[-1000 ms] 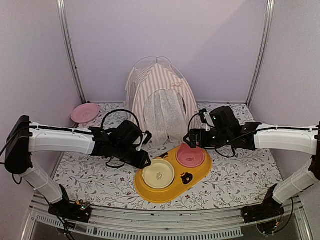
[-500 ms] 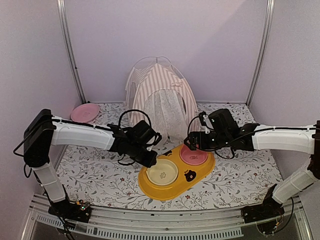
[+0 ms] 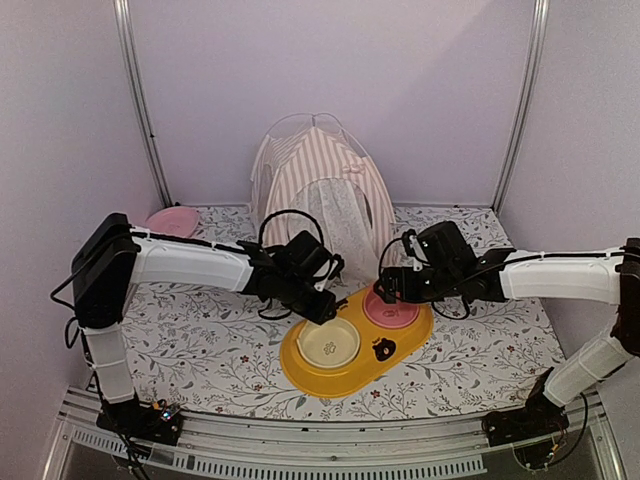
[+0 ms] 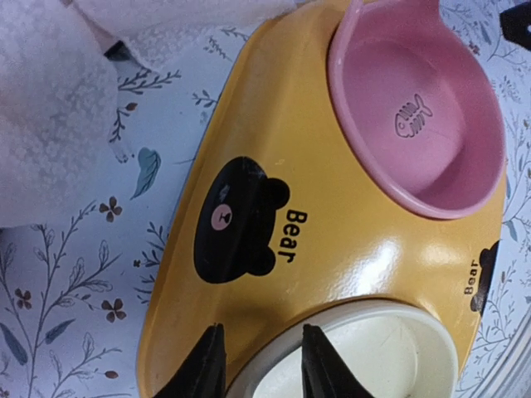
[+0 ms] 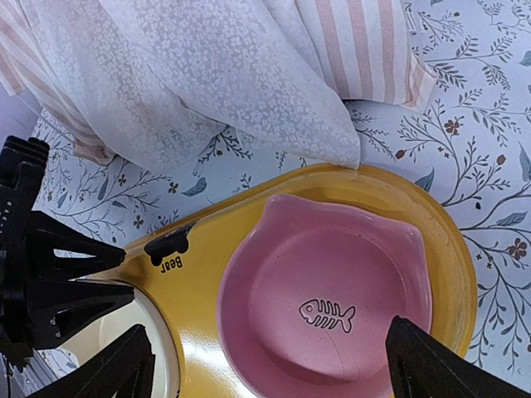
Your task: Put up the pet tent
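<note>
The pet tent (image 3: 318, 195) stands upright at the back middle, pink-and-white striped, its white mesh curtain (image 5: 191, 75) hanging down in front. A corner of that curtain (image 4: 50, 124) shows in the left wrist view. In front of the tent lies a yellow bear feeder tray (image 3: 372, 352) holding a cream bowl (image 3: 328, 343) and a pink fish bowl (image 3: 392, 310). My left gripper (image 4: 261, 365) is partly open astride the cream bowl's rim. My right gripper (image 5: 274, 365) is wide open over the pink bowl (image 5: 323, 307), holding nothing.
A pink plate (image 3: 165, 215) lies at the back left, partly behind my left arm. Purple walls with metal posts close in the floral-cloth table (image 3: 190, 350) on three sides. The tent's striped hem (image 5: 365, 41) lies just beyond the tray.
My left arm has reached further right and toward the tent. The yellow tray has slid a little to the right with it. The right gripper has barely shifted.
</note>
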{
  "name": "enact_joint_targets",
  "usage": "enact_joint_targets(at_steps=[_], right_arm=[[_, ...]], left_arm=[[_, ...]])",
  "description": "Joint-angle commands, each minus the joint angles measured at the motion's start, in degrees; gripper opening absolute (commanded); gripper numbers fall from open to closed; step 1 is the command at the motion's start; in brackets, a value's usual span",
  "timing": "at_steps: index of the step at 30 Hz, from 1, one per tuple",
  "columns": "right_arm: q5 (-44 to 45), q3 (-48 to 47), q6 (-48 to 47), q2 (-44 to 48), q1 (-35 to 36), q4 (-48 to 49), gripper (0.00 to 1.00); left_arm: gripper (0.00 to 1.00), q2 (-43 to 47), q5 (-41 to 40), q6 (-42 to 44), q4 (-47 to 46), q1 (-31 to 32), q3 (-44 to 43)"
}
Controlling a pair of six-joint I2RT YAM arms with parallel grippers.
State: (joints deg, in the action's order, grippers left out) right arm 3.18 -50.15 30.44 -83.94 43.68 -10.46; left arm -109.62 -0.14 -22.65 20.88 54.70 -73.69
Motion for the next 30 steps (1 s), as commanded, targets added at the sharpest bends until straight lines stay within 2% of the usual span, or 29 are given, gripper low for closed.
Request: enact_joint_targets(at_steps=[1,6,10,11,12,17,22,26,30], right_arm=[[1.44,1.27,0.7,2.75,-0.84,-1.19,0.99],[2.07,2.82,1.26,6.85,-2.96,-1.03,0.99],[2.48,3.22,1.54,9.28,-5.56,-1.87,0.99],[2.6,3.38,1.55,9.83,-6.24,-1.93,0.99],[2.57,3.56,1.56,10.51,-7.0,-1.93,0.99],[3.06,4.69,1.06,13.77,-12.51,-2.02,0.99],[3.11,6.79,-0.31,17.83,-20.98,-0.01,0.99],[-0.46,11.55,-5.2,20.22,-30.14,6.89,0.99],[3.71,16.79,-11.89,21.98,-35.46,15.42,0.99]], left_arm=[[0.39,1.32,-0.68,0.61,-3.5,-0.05,-1.92],[0.63,10.62,-1.17,0.73,-7.51,-1.97,3.49],[0.76,20.39,-0.34,0.65,-10.98,-4.51,10.5],[0.9,22.39,-0.09,0.45,-11.61,-5.38,12.22],[0.98,24.28,-0.18,0.16,-12.08,-5.99,14.34],[1.0,33.58,-1.26,-1.47,-14.77,-10.69,22.61],[0.99,40.31,3.29,-3.61,-17.05,-20.49,28.7],[1.0,43.65,3.68,-4.82,-17.11,-27.59,31.83],[1.0,46.04,-0.88,-4.23,-17.72,-32.55,34.38]])
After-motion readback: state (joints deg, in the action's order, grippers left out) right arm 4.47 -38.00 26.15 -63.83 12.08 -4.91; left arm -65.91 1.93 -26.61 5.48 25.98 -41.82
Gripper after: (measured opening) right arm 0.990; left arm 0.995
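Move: The left hand's fingers straddle the cream bowl's rim; the bowl's middle is about 5 cm back, 2 cm right and 2 cm below, the pink bowl some 15 cm right and 5 cm ahead. The tent's middle stands roughly 18 cm ahead, 1 cm right. The open right hand hovers 8 cm above the pink bowl, level with it both ways; from there the cream bowl is 13 cm left and 9 cm back, the tent's middle 14 cm left and 18 cm ahead. Opening from about a third to fully wide, the left fingers come free of the cream bowl's rim as that hand lifts some 13 cm, mostly straight up at first, then sweeps about 22 cm left past the tent's near side, easing forward late while it swings some 30 degrees counter-clockwise and its fingers tip upward. The right hand, already wide open, withdraws from above the pink bowl at the same time, going about 21 cm right with a modest rise and some forward travel, turning roughly 30 degrees clockwise. ##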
